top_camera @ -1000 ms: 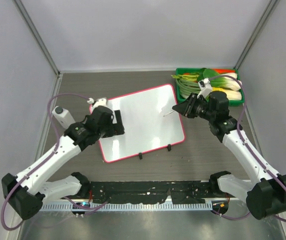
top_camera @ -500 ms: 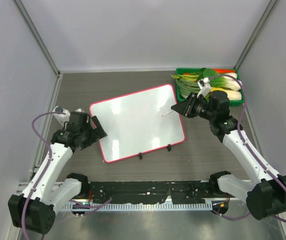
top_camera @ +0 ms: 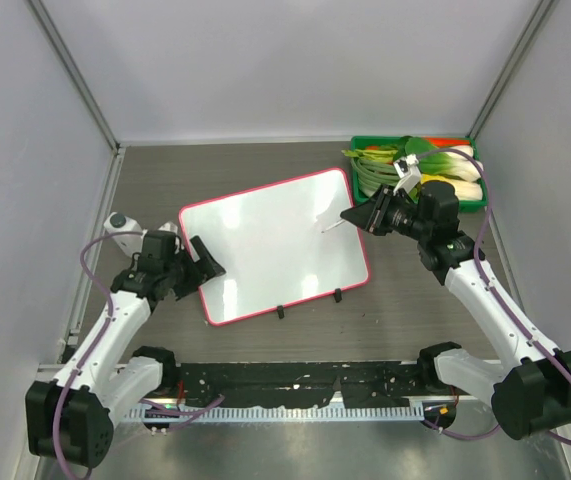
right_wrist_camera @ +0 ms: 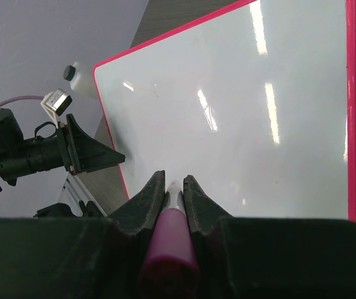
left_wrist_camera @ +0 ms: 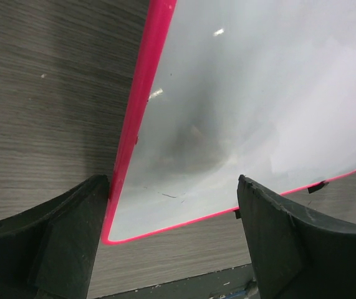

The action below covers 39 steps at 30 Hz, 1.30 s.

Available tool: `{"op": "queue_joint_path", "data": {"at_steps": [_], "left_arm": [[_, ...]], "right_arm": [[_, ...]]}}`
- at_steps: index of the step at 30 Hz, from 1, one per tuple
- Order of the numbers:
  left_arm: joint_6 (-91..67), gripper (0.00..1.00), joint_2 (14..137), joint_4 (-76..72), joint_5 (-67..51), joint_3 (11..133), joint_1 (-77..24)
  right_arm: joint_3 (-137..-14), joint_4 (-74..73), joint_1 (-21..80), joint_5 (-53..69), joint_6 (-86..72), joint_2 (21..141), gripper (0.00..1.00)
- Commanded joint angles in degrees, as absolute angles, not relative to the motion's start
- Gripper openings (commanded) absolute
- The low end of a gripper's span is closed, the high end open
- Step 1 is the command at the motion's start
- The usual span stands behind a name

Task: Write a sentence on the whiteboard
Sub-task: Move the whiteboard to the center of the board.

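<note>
The whiteboard [top_camera: 275,245] lies flat mid-table, pink-framed, with two black clips [top_camera: 279,311] on its near edge. No pink sentence shows on it; only faint dark scuffs appear in the left wrist view [left_wrist_camera: 171,196]. My right gripper [top_camera: 357,217] is shut on a pink marker [right_wrist_camera: 168,249], whose tip [top_camera: 329,227] is over the board's right upper part. My left gripper [top_camera: 205,262] is open and empty at the board's left edge. In the left wrist view its fingers [left_wrist_camera: 53,249] straddle the board's near-left corner [left_wrist_camera: 112,237].
A green tray [top_camera: 360,143] of vegetables stands at the back right, just behind my right gripper. A small white bottle [top_camera: 117,221] stands left of my left arm. Grey walls close in the table on both sides.
My left gripper drew back off the board's left part to the left, then settled open at the board's left edge. The right arm and marker have not moved.
</note>
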<state>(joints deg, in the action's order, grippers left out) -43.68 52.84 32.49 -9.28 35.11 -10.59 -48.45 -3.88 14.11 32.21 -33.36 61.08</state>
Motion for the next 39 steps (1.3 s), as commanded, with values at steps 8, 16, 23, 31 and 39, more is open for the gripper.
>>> {"op": "queue_joint_path", "data": {"at_steps": [8,16,23,31,39], "left_arm": [[-40.17,0.82,53.88,17.6,-8.61,32.0,-10.28],[-40.78,0.64,54.23,5.47,-10.81,24.97,-10.28],[-37.28,0.4,54.31,1.23,-12.3,23.47,-10.28],[-34.02,0.0,56.77,-2.11,-17.66,23.11,-10.28],[-31.91,0.0,60.2,-6.67,-23.99,22.94,-10.28]], "right_arm": [[-48.87,2.36,13.54,34.1,-35.68,59.33,0.01],[-48.52,2.81,13.45,34.89,-35.69,59.59,0.01],[-48.52,2.72,13.54,34.45,-35.59,59.33,0.01],[-48.43,2.81,13.45,34.19,-35.51,59.85,0.01],[-48.43,2.72,13.45,33.93,-35.42,59.76,0.02]]}}
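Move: The whiteboard lies with its middle about 13 cm to the right of my left hand, 6 cm ahead and some 7 cm below; its left edge runs between my open fingers. The left black clip is roughly 13 cm right and 7 cm back, the right black clip 24 cm right and 4 cm back, the white bottle about 15 cm left and 7 cm ahead. From my right hand the whiteboard's middle is some 14 cm left, 1 cm back and 22 cm below. I bring my left fingers together on the whiteboard's left edge, near its lower corner, one finger outside the frame and one over the face, and pinch it. Meanwhile the hand goes forward some 4 cm, sinking slightly, then shifts right about 5 cm as it rises 4 cm, the fingers tipping up and the wrist turning clockwise. My right hand keeps its hold on the marker. ##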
